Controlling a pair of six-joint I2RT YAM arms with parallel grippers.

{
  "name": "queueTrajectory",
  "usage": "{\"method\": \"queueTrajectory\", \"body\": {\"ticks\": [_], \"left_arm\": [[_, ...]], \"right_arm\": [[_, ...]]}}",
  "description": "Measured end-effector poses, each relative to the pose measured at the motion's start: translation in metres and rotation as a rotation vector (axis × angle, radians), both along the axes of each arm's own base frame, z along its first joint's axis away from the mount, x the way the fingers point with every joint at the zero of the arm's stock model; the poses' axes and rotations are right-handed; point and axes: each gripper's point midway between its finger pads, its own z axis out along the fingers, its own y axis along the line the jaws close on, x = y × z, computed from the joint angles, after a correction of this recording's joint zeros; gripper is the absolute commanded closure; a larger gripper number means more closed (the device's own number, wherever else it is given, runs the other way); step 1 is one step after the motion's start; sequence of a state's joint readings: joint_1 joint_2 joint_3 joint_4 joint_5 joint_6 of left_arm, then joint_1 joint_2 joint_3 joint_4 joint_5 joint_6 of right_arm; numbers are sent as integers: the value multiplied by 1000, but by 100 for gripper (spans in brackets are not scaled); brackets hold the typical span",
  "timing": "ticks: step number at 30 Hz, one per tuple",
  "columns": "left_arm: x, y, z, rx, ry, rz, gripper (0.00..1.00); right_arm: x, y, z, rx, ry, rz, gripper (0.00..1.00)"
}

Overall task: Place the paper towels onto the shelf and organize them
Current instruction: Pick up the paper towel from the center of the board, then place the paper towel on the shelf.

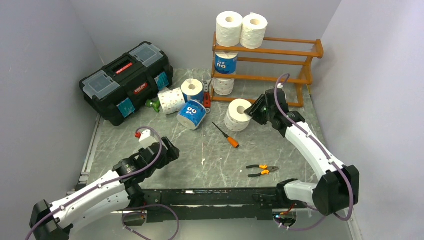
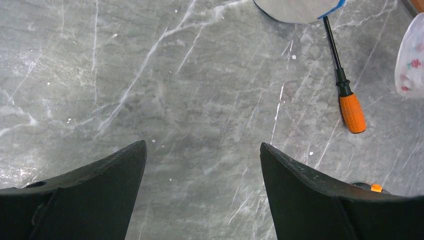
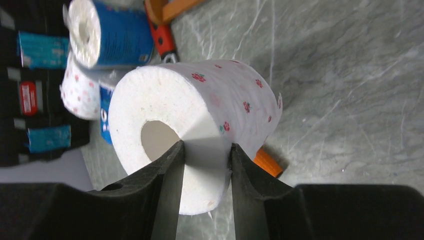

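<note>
The wooden shelf (image 1: 280, 52) stands at the back right. Two white paper towels (image 1: 229, 27) (image 1: 254, 30) sit on its top tier, a blue one (image 1: 225, 62) on the middle tier and a white one (image 1: 223, 86) at the bottom. My right gripper (image 1: 256, 111) (image 3: 206, 150) is shut on a flowered white roll (image 1: 238, 114) (image 3: 165, 105), one finger inside the hollow core and the other outside the wall. Three more rolls lie left of it: white (image 1: 171, 100), blue (image 1: 192, 90), blue (image 1: 191, 114). My left gripper (image 1: 170, 150) (image 2: 202, 150) hangs open over bare table.
A black toolbox (image 1: 127, 80) sits at the back left. An orange-handled screwdriver (image 1: 226, 135) (image 2: 350, 107) lies mid-table and pliers (image 1: 262, 170) lie nearer the front. A green object (image 1: 154, 104) and a red tool (image 1: 207, 100) lie among the loose rolls. Walls close both sides.
</note>
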State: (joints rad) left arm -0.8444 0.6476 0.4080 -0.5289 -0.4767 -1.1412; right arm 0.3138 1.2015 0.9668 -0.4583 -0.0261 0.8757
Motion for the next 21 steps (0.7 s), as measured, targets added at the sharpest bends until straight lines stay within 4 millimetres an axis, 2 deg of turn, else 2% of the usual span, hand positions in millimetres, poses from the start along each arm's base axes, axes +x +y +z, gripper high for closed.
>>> {"method": "queueTrajectory", "body": {"ticks": [12,17,21], "left_arm": [[-2,4,3,10,-12,-11,10],[-2,7,5,17,-24,-9,9],[-3,11,5,29,-30,-5,8]], "right_arm": [[66,-44,-21,-34,12,-273,80],[93,-52,-20,-42,-1,-313,80],[117,-49,-19,-40,-6,-316,80]]}}
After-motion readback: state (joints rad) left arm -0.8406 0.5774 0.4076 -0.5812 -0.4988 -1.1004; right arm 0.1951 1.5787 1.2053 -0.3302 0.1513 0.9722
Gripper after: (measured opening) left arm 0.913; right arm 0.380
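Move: My right hand holds the flower-print paper towel by its upper rim. I judge its open place on the lower shelf to be about 16 cm ahead, neither left nor right, 9 cm below. The white roll already on that tier is some 15 cm ahead, 14 left, 9 below; the blue roll above it is 17 ahead, 13 left, 7 higher. From my left hand, that open place is roughly 35 ahead, 38 right, level in height. I keep my right fingers pinched on the roll's rim and carry it forward about 12 cm towards the shelf, swinging some 5 cm right at first, then going almost straight ahead. I sink a mere 2 cm early on and turn the wrist about 20 degrees clockwise, bringing the roll up to the lower front rail, right of the white roll already there. ##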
